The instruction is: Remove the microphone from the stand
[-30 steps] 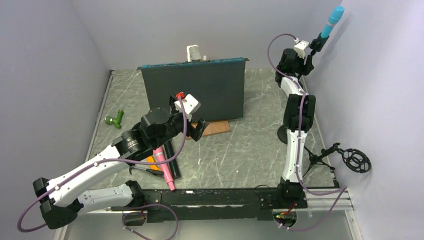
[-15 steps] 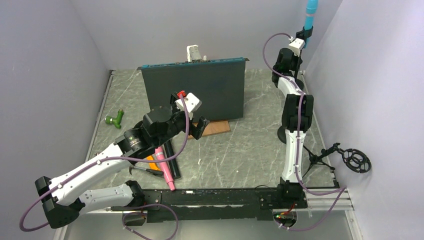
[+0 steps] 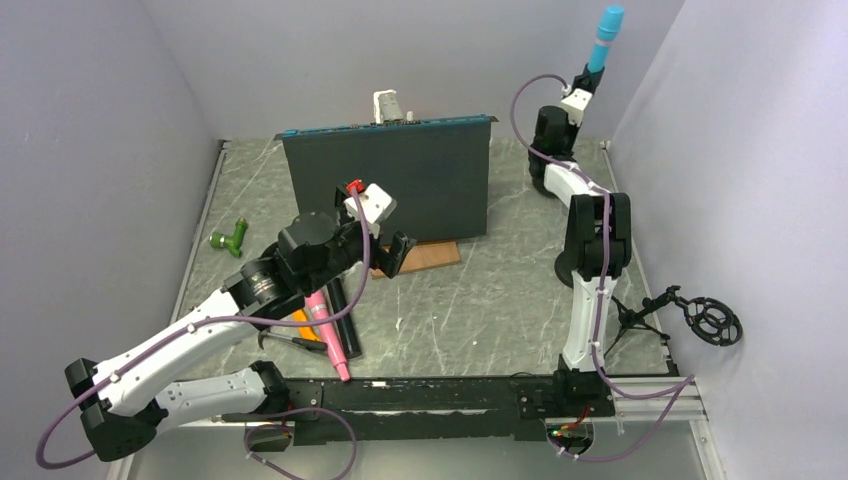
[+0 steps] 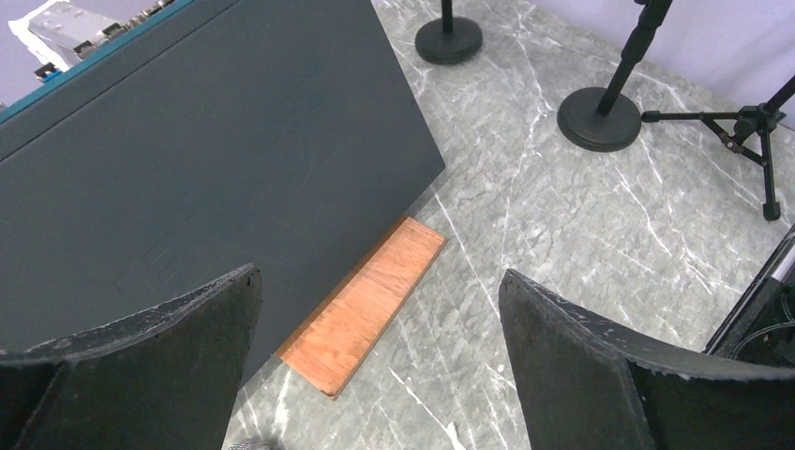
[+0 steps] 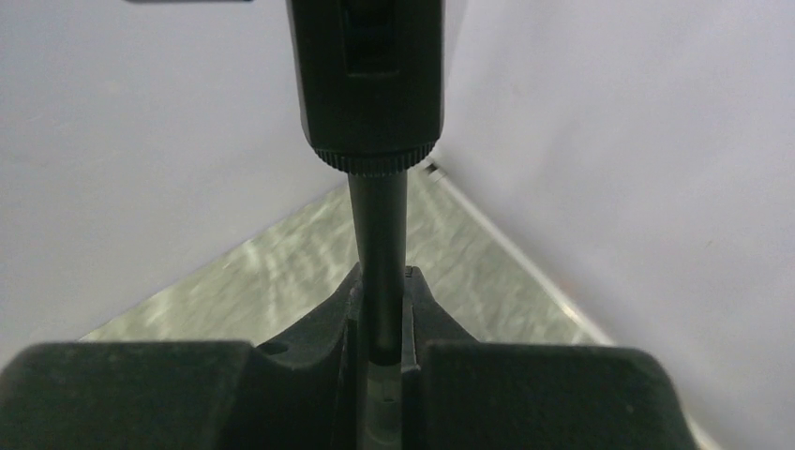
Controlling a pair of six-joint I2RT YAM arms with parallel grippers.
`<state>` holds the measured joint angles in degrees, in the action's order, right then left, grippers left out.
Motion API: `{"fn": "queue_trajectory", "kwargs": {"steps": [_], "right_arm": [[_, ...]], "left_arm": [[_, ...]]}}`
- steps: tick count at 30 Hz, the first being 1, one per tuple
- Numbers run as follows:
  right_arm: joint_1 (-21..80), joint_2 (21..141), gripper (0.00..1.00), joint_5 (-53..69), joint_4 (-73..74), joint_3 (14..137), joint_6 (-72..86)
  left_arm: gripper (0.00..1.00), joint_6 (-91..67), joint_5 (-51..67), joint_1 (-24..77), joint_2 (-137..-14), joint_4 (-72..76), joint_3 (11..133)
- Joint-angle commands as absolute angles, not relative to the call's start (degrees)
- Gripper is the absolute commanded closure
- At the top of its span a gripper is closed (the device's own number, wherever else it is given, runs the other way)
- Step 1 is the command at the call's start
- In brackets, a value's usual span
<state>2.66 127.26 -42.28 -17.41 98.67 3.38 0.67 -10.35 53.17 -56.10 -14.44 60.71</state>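
Observation:
The microphone [image 3: 606, 30] has a light blue head and a dark body. My right gripper [image 3: 582, 80] holds it upright, high above the table's back right corner. In the right wrist view, the jaws [image 5: 380, 323] are shut on its thin black stem, with the thick black body [image 5: 370, 84] above them. Two round-based stands [image 4: 448, 39] [image 4: 598, 117] show in the left wrist view; one base [image 3: 564, 266] shows behind my right arm in the top view. My left gripper [image 3: 392, 258] is open and empty above the table, near a wooden block [image 4: 366, 305].
A dark upright board [image 3: 390, 185] stands mid-table with the wooden block [image 3: 432, 256] at its foot. A tripod with a round shock mount [image 3: 708, 320] stands at the right edge. A pink pen-like object [image 3: 328, 335], black tools and a green part [image 3: 230, 240] lie on the left.
My right arm has swung the microphone left, from a rightward tilt by the right wall to upright near the back wall. My left gripper shifted slightly and stays open.

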Motion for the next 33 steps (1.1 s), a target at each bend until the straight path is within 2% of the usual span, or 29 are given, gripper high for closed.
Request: {"fn": "queue_trajectory", "kwargs": {"steps": [1, 11, 23, 33], "right_arm": [[5.8, 118.4, 1.0, -40.8, -16.6, 91.8, 12.8], [14.0, 101.2, 1.0, -47.6, -18.4, 66.3, 18.3], [25.2, 83.7, 1.0, -53.4, -9.2, 50.2, 23.2], [37.9, 66.0, 1.0, -44.0, -10.4, 33.3, 24.6]], "left_arm": [[0.01, -1.7, -9.1, 52.5, -53.9, -12.2, 60.6], [0.01, -2.8, -8.3, 52.5, -51.8, -12.6, 60.7], [0.0, -3.8, -8.9, 52.5, -49.8, -12.0, 59.9], [0.01, -4.3, -10.7, 52.5, -49.0, -11.2, 58.9]]}}
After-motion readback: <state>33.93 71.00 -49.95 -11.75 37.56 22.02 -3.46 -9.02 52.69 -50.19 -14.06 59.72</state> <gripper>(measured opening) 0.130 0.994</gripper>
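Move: The right hand already grips the upright of the stand holding the blue microphone. The open table patch it carries it to lies some 31 cm back and 27 cm left, about 20 cm below. The emptied black stand stands about 26 cm straight back from the hand, and the wooden board some 23 cm back and 45 cm left. From the empty left hand that patch is about 8 cm ahead, 26 cm right and well below; the blue microphone is roughly 39 cm ahead and 54 cm right. Back and to the left, nearly level, the right arm carries the stand by its upright from the far end of the table towards the open middle, roughly 27 cm back and 17 cm left, its fingers keeping their hold. The hand turns some 20 degrees counter-clockwise and tips its left side up about 10. Meanwhile the open left hand eases up about 2.5 cm, drawing slightly back and left. ##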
